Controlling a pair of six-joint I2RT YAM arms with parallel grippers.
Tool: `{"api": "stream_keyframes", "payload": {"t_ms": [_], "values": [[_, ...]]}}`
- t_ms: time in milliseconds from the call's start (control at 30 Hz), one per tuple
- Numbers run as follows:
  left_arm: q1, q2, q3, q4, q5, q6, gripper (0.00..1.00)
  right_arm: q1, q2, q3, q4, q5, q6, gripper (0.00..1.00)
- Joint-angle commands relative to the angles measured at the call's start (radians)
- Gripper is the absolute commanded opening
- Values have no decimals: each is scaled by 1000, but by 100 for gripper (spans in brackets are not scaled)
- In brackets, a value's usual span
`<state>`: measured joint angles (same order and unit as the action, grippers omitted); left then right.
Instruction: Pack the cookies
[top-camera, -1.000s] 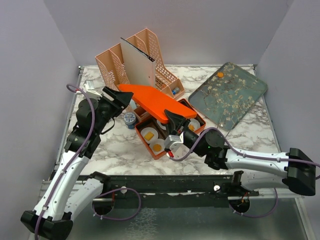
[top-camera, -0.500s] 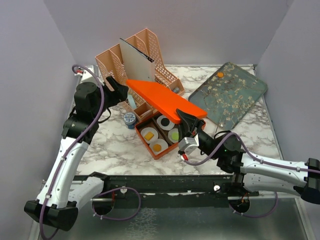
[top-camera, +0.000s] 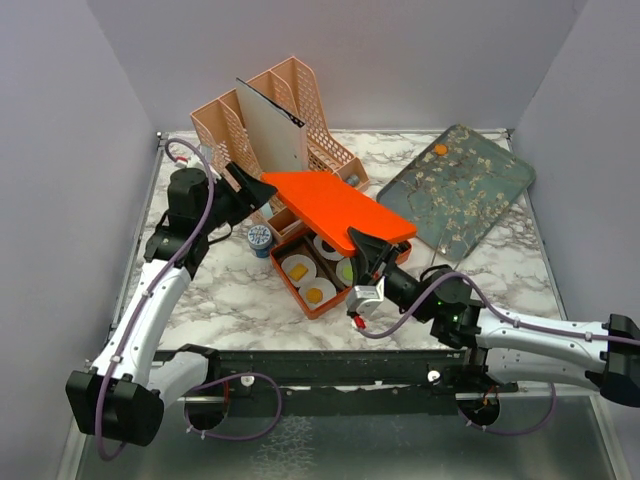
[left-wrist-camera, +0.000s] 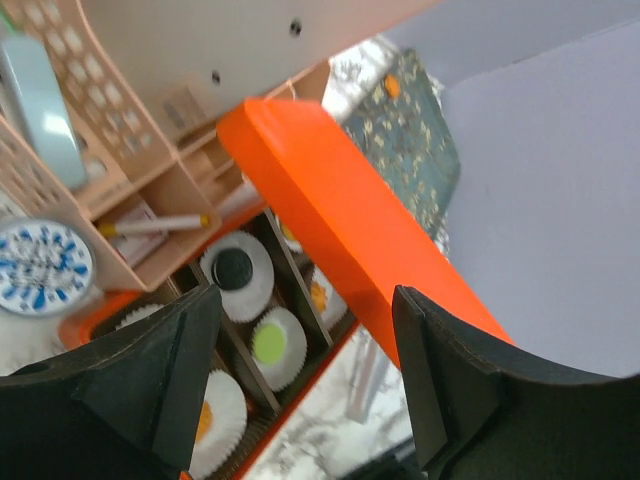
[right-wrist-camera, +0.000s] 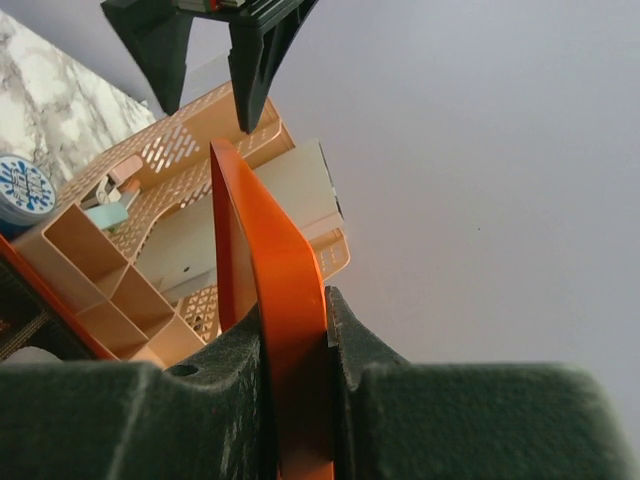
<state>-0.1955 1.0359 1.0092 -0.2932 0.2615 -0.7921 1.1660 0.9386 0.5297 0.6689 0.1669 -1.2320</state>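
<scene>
An orange box (top-camera: 312, 300) holds the cookies in white paper cups: a yellow square (top-camera: 297, 268), an orange round (top-camera: 315, 294), a green round (left-wrist-camera: 272, 340) and a black round (left-wrist-camera: 233, 268). One more orange cookie (top-camera: 440, 149) lies on the floral tray. The box's orange lid (top-camera: 335, 205) hangs tilted over the box's far half. My right gripper (right-wrist-camera: 295, 320) is shut on the lid's near right edge. Beside the lid's left end my left gripper (top-camera: 245, 190) stands open and apart from it, with nothing between its fingers (left-wrist-camera: 190, 340).
A peach file organizer (top-camera: 290, 100) with a white board (top-camera: 272, 130) in it stands behind the box. A small blue-and-white tin (top-camera: 259, 238) sits left of the box. The green floral tray (top-camera: 465, 185) lies at the back right.
The lid has shifted to the right in my right gripper, which has drawn right and nearer. My left gripper has opened wider and its arm has come down toward the lid's left end.
</scene>
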Motion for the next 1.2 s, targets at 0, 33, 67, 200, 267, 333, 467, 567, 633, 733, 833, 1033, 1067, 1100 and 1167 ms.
{"api": "stream_keyframes", "payload": {"t_ms": [0,33,67,200,267,333,467,567,633,733,833,1033,1067,1100,1167], "values": [[2,-21,-63,94,109,-174,75,8,38,-10,130,-48,-98,1],[0,-22,-71,97,108,-187,75,8,47,-14,153,-56,-104,1],[-2,-21,-84,109,110,-203,75,8,57,-18,170,-62,-115,1],[-18,-14,-133,183,133,-281,74,9,99,-26,232,-81,-160,1],[-31,-12,-147,205,124,-309,74,9,116,-24,249,-93,-171,1],[-51,-11,-158,226,110,-334,73,10,131,-22,260,-110,-181,0],[-78,-11,-195,259,81,-389,70,14,163,-20,290,-129,-208,1],[-84,-31,-246,321,80,-453,64,20,183,-22,311,-136,-239,1],[-85,-50,-277,364,75,-497,60,23,195,-26,325,-144,-255,1],[-85,-85,-303,392,61,-538,51,27,209,-34,343,-153,-276,2],[-87,-126,-317,383,37,-565,37,29,212,-41,350,-153,-282,6],[-87,-194,-386,412,2,-667,8,32,202,-53,341,-133,-252,29],[-88,-205,-399,419,-5,-686,4,32,197,-57,334,-127,-243,35],[-88,-216,-409,424,-14,-709,0,32,190,-63,331,-122,-229,42],[-88,-239,-429,432,-37,-743,0,32,172,-80,331,-113,-189,53]]}}
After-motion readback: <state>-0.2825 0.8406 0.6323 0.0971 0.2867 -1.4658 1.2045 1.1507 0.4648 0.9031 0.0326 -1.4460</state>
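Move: My right hand already grips the orange lid near its end, and the lid's middle is about 5 cm ahead and 3 cm left of that hand, at its height. From my open left hand the lid's middle lies some 16 cm right, 6 cm back and 3 cm higher. The cookie box is about 17 cm right, 11 cm back and 22 cm below my left hand; the blue jar about 7 cm back, 2 cm left and 23 cm down, the peach rack some 15 cm ahead, 2 cm right and 15 cm lower. I bring the lid over to be taken: my right hand carries it about 5 cm left and nearly 4 cm down, tilting it slightly, while my open left hand dips, then works right and back about 5 cm overall, rolling some 35 degrees so its left side drops. The left fingers close and pinch the lid's left long edge; only then do my right fingers start to open off it. ##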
